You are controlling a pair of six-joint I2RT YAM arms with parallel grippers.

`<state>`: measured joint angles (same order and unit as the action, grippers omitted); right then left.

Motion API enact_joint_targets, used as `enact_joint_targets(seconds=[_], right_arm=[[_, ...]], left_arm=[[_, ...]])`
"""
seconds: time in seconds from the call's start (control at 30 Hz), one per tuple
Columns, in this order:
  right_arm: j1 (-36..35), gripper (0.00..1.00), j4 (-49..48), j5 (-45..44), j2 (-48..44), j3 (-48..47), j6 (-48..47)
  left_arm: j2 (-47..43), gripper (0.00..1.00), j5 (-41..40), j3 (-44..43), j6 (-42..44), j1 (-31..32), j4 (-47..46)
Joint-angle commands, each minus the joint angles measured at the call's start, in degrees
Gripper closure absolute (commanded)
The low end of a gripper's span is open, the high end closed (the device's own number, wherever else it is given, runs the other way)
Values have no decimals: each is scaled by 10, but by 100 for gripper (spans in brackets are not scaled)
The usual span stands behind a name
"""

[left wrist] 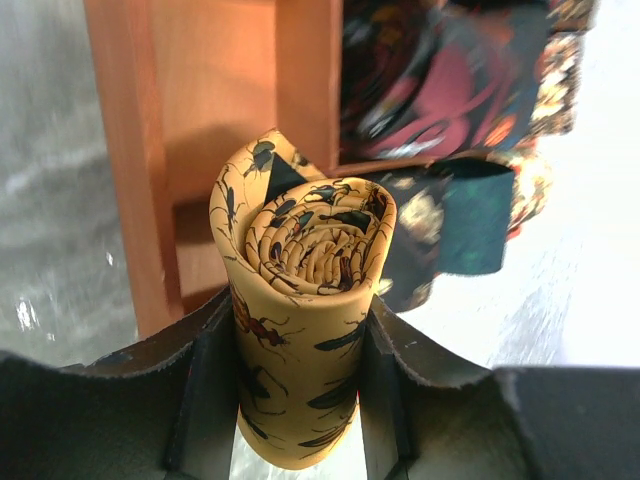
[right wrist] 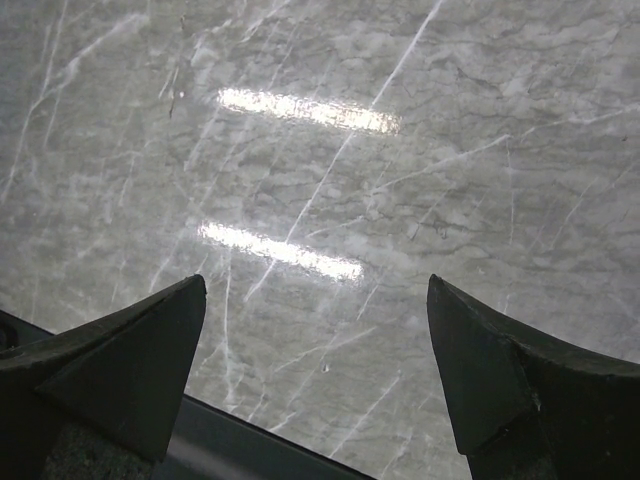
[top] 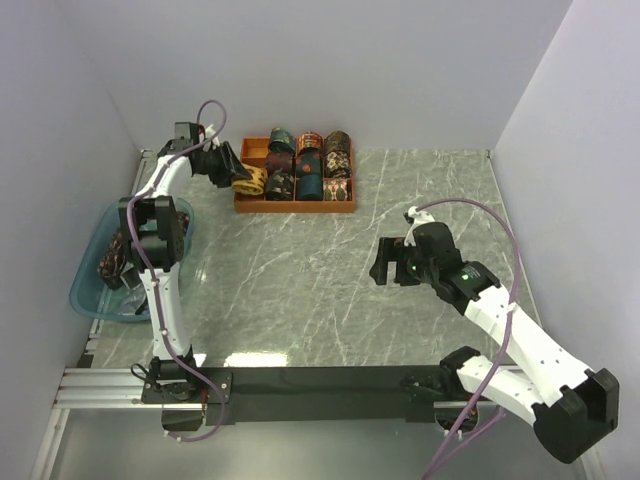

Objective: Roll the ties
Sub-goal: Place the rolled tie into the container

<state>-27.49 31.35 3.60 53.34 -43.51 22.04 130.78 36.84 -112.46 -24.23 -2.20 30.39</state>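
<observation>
A mustard-gold tie (left wrist: 305,300) with dark insect motifs is rolled into a tight cylinder. My left gripper (left wrist: 300,390) is shut on it, one jaw pressing each side. Seen from above, that gripper (top: 228,165) holds the roll (top: 248,180) at the left end of the orange tray (top: 295,207). Several rolled ties (top: 310,160) in dark maroon, black and teal fill the tray's compartments. Close behind the held roll are a dark maroon roll (left wrist: 440,80) and a teal one (left wrist: 475,215). My right gripper (top: 385,262) hovers open over bare marble, nothing between its fingertips (right wrist: 120,360).
A translucent blue basin (top: 90,290) at the left table edge holds loose dark ties (top: 115,260). The tray's orange wall (left wrist: 120,150) stands left of the held roll. A dark table edge (right wrist: 250,440) lies below the right gripper (right wrist: 315,370). Grey walls enclose the table.
</observation>
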Motion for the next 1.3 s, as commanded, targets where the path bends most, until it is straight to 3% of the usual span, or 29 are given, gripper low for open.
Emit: enact_joint_targets(seconds=[0.0,0.3,1.03,1.2,1.27], right_arm=[[3,3,-9,-15,9,-25,0],[3,4,-17,-7,32,-32,-11],[3,5,-21,-3,31,-14,-2],[2,5,-20,-4,28,-11,1],[2,5,-19,-7,26,-10,1]], left_arm=[[-34,99,12,20,15,2,12],[-43,99,-33,31,38,3,56],[13,99,-313,-47,68,100,91],[22,94,-336,-52,68,114,90],[22,84,-338,-54,68,121,89]])
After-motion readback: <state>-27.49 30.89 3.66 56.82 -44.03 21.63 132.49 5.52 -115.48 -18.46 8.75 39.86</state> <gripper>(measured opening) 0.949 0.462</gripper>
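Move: The left hand still holds the yellow rolled tie. It is bound for the near-left cell of the wooden tray, whose middle lies about 2 cm back, 3 cm to the right and some 8 cm below. The empty middle-left cell is about 5 cm ahead and 3 cm right; the dark floral tie sits 10 cm right and 1 cm back, the maroon tie 10 cm right and 6 cm ahead. From the right hand, the near-left cell is roughly 29 cm ahead, 32 cm left and 12 cm below. The left hand lowers the yellow roll some 5 cm towards the near-left cell, first easing back about 2 cm and then shifting slightly right, so the roll lines up between the tray's outer wall and the dark floral tie. As it sinks, the wrist rolls about 30 degrees, left side rising, swinging the fingers from slanting rightward to pointing more steeply down, and they keep their hold on the roll. ##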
